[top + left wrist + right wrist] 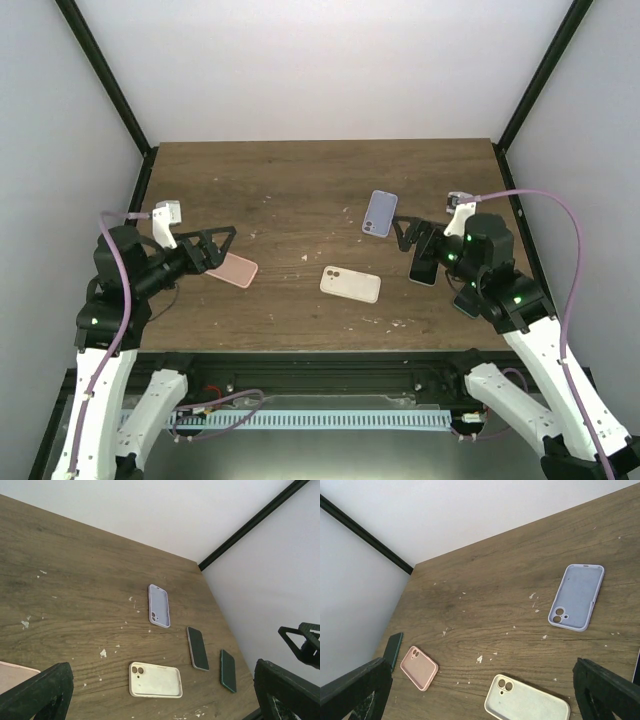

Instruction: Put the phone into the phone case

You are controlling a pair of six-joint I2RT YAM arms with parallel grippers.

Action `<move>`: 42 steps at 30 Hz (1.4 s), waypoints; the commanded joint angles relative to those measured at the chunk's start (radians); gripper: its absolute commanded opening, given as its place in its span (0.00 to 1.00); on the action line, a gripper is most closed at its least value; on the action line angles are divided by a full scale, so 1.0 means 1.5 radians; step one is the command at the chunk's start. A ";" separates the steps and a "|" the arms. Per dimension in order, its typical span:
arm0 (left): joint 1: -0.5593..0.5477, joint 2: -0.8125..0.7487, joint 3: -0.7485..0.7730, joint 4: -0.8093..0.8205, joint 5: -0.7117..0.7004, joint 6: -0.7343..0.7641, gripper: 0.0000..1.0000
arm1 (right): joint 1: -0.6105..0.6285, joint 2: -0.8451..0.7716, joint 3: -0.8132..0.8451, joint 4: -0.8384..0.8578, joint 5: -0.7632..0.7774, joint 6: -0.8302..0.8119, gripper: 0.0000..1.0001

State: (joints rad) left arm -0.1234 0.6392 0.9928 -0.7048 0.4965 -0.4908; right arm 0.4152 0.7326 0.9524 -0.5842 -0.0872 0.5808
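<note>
Three empty phone cases lie open side up on the wooden table (300,180): a pink case (232,270), a cream case (350,284) and a lavender case (379,213). A black-screened phone (198,648) lies face up right of the cream case (155,680), with a dark green phone (228,670) just beyond it. In the top view my right arm partly covers both. My left gripper (215,247) hovers open and empty over the pink case. My right gripper (413,243) hangs open and empty above the black-screened phone (424,266), close to the lavender case (576,596).
Another dark green phone (393,650) lies near the table's left edge beside the pink case (419,667); the left arm hides it from above. White walls and black frame posts (105,80) close in the table on three sides. Pale flecks dot the wood.
</note>
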 commanded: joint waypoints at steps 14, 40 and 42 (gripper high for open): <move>0.005 0.006 -0.036 0.000 -0.037 0.005 1.00 | -0.006 0.028 -0.014 -0.005 0.068 0.017 1.00; 0.005 0.090 -0.146 0.101 -0.036 -0.024 0.99 | -0.180 0.403 -0.041 0.001 0.147 -0.029 0.79; 0.005 0.102 -0.145 0.096 -0.031 -0.023 0.98 | -0.193 0.422 -0.044 0.006 0.141 -0.025 0.79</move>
State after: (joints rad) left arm -0.1223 0.7692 0.7853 -0.6048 0.4088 -0.5114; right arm 0.1577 1.3228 0.8856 -0.5919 0.1520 0.5495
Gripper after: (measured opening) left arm 0.987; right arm 0.787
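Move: The black phone lies about 10 cm ahead of the right hand, 11 cm to its right and 28 cm below. The lavender case is some 25 cm straight ahead of this hand, the beige case 3 cm ahead and 8 cm left, the green phone about level and 22 cm right, all at table height. From the left hand the black phone is 13 cm ahead and 45 cm right; the pink case is 9 cm ahead, 6 cm left, 30 cm below. Down to the black phone comes the empty right hand, dropping about 20 cm while reaching forward, then swinging right as well; it tips steeply downward, levels its roll and turns clockwise, the fingers narrowing by a fifth yet straddling the phone from above, no touch. The left hand, wide open, sinks some 10 cm and a little forward, tipping down, closer to the pink case. ##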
